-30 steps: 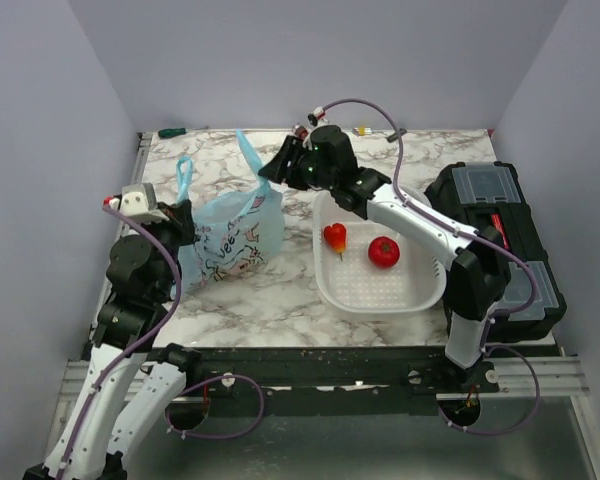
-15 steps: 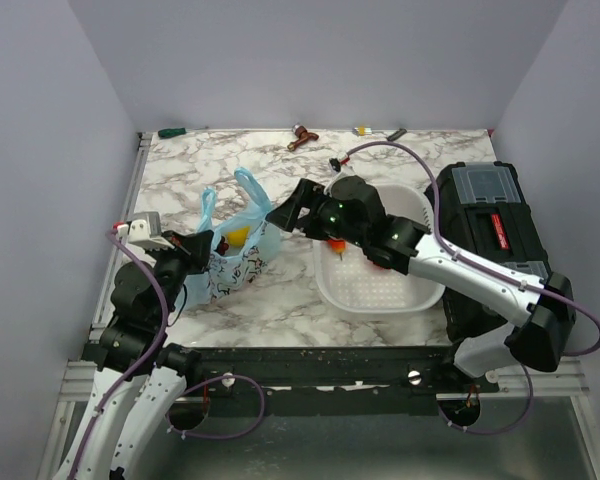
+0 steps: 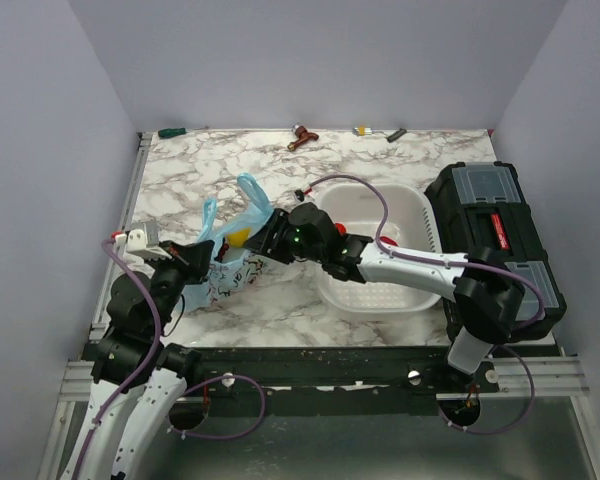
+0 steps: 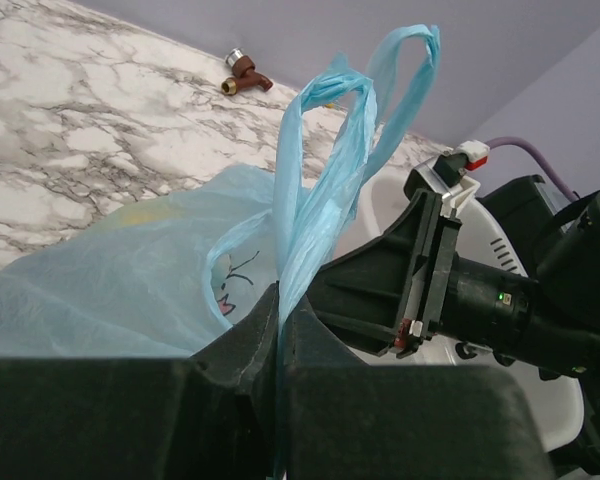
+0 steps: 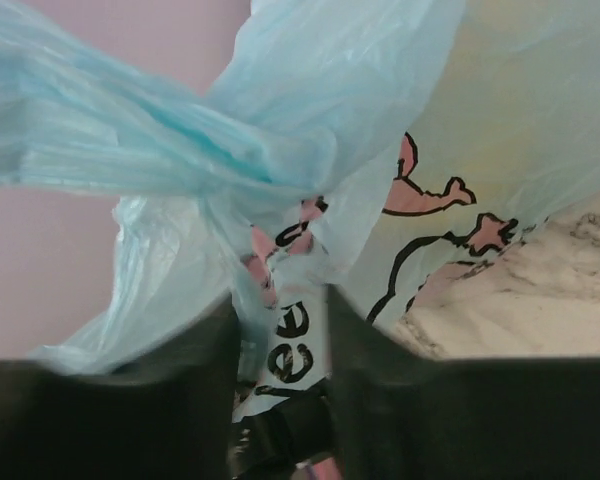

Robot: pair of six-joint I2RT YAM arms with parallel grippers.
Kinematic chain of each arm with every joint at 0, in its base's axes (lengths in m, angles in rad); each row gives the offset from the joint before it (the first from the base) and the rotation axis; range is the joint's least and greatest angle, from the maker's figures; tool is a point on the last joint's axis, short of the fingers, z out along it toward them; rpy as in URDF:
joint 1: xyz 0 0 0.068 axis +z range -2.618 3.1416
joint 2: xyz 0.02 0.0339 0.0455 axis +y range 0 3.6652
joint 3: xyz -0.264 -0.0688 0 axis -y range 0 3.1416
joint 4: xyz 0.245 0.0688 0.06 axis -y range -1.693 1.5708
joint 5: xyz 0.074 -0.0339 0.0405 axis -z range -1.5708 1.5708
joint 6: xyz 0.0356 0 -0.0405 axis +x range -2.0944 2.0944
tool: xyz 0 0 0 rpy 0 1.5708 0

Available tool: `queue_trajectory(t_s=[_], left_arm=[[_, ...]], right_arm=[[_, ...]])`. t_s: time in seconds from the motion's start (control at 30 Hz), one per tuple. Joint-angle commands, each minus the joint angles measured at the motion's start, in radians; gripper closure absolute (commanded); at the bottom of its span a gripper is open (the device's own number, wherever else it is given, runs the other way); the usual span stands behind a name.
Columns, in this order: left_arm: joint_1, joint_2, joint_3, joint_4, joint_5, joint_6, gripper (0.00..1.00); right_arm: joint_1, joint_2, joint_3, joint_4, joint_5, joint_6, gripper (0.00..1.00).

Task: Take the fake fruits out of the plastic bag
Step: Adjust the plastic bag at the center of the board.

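Observation:
The light-blue plastic bag [image 3: 225,262] lies on the marble table, with its two loop handles [image 3: 252,192] standing up. A yellow fruit [image 3: 238,237] shows at the bag's mouth; the grape bunch shows beside it, and the banana is hidden. My left gripper [image 3: 195,260] is shut on the bag's film below a handle [image 4: 278,300]. My right gripper [image 3: 263,245] is at the bag's right side. In the right wrist view its jaws stand narrowly apart, with printed bag film [image 5: 298,340] between them. The bag [image 4: 120,280] takes up much of the left wrist view, with the right gripper's black body [image 4: 420,270] just behind it.
A white perforated basket [image 3: 412,215] stands right of the bag, with a red fruit [image 3: 391,241] partly hidden by my right arm. A black toolbox [image 3: 495,235] sits at the right edge. A brown fitting [image 3: 302,137], a green-handled tool [image 3: 172,132] and small parts [image 3: 380,132] lie along the back edge.
My right arm has swung from the back of the table down and toward me to the bag's right side. My left gripper drew the bag lower and nearer; its handles now stand free.

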Motion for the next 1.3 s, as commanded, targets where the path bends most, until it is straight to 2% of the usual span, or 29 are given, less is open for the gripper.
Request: queue_trajectory(t_s=[0.0, 0.03, 0.07, 0.17, 0.23, 0.3, 0.4, 0.57, 0.63, 0.7, 0.77, 0.87, 1.03, 1.27], left_arm=[[0.005, -0.068, -0.012, -0.080, 0.041, -0.018, 0.77], [0.005, -0.077, -0.008, -0.085, 0.061, -0.010, 0.69], [0.005, -0.086, 0.000, -0.087, 0.084, 0.009, 0.61], [0.005, -0.085, 0.048, -0.086, 0.127, 0.059, 0.38], [0.005, -0.063, 0.102, -0.093, 0.141, 0.084, 0.26], [0.005, -0.024, 0.169, -0.103, 0.147, 0.123, 0.20], [0.005, 0.043, 0.258, -0.104, 0.121, 0.179, 0.16], [0.005, 0.198, 0.378, -0.147, -0.017, 0.247, 0.03], [0.006, 0.282, 0.399, -0.164, -0.079, 0.275, 0.01], [0.024, 0.380, 0.436, -0.216, -0.151, 0.242, 0.01], [0.102, 0.470, 0.473, -0.251, -0.075, 0.203, 0.01], [0.197, 0.532, 0.455, -0.189, 0.102, 0.163, 0.01], [0.218, 0.613, 0.411, -0.156, 0.116, 0.146, 0.01], [0.212, 0.584, 0.201, -0.059, 0.405, 0.252, 0.05]], right_arm=[[0.003, 0.021, -0.063, 0.170, -0.089, 0.025, 0.85], [0.005, 0.022, -0.078, 0.176, -0.088, 0.016, 0.95], [0.008, 0.016, -0.093, 0.180, -0.084, 0.000, 0.99], [0.009, -0.016, -0.151, 0.231, -0.080, -0.065, 0.99], [0.011, -0.047, -0.176, 0.237, -0.055, -0.128, 0.99], [0.013, -0.067, -0.183, 0.208, -0.036, -0.169, 0.99], [0.012, -0.082, -0.198, 0.211, -0.044, -0.214, 0.99], [0.011, -0.112, -0.233, 0.253, -0.061, -0.222, 0.99], [0.012, -0.119, -0.240, 0.258, -0.055, -0.227, 0.99], [0.012, -0.120, -0.226, 0.244, -0.057, -0.237, 0.99], [0.011, -0.123, -0.209, 0.220, -0.063, -0.250, 0.99], [0.011, -0.137, -0.225, 0.244, -0.078, -0.249, 0.99], [0.012, -0.156, -0.214, 0.209, -0.060, -0.262, 0.99], [0.011, -0.169, -0.220, 0.220, -0.067, -0.267, 0.99]])
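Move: The left gripper still pinches the bag's left handle; the bag's far side lies about 7 cm ahead, 3 cm right and 10 cm below it, with the yellow fruit in the mouth some 4 cm ahead, 6 cm right and 8 cm below. The right gripper has the bag's right rim between its half-open fingers, right at the hand point; from it the yellow fruit sits about 2 cm ahead, 3 cm left and 5 cm down, and the white tray's middle level with it and 28 cm right. Open the left gripper wide to let go of the handle, draw it back about 3 cm, lift it roughly 10 cm, then swing it forward and down over the bag's far side, tipping the fingers down some 20 degrees. Meanwhile shut the right gripper on the rim and dip it about 4 cm, easing slightly back and right, then raise it again, keeping the pinch. ##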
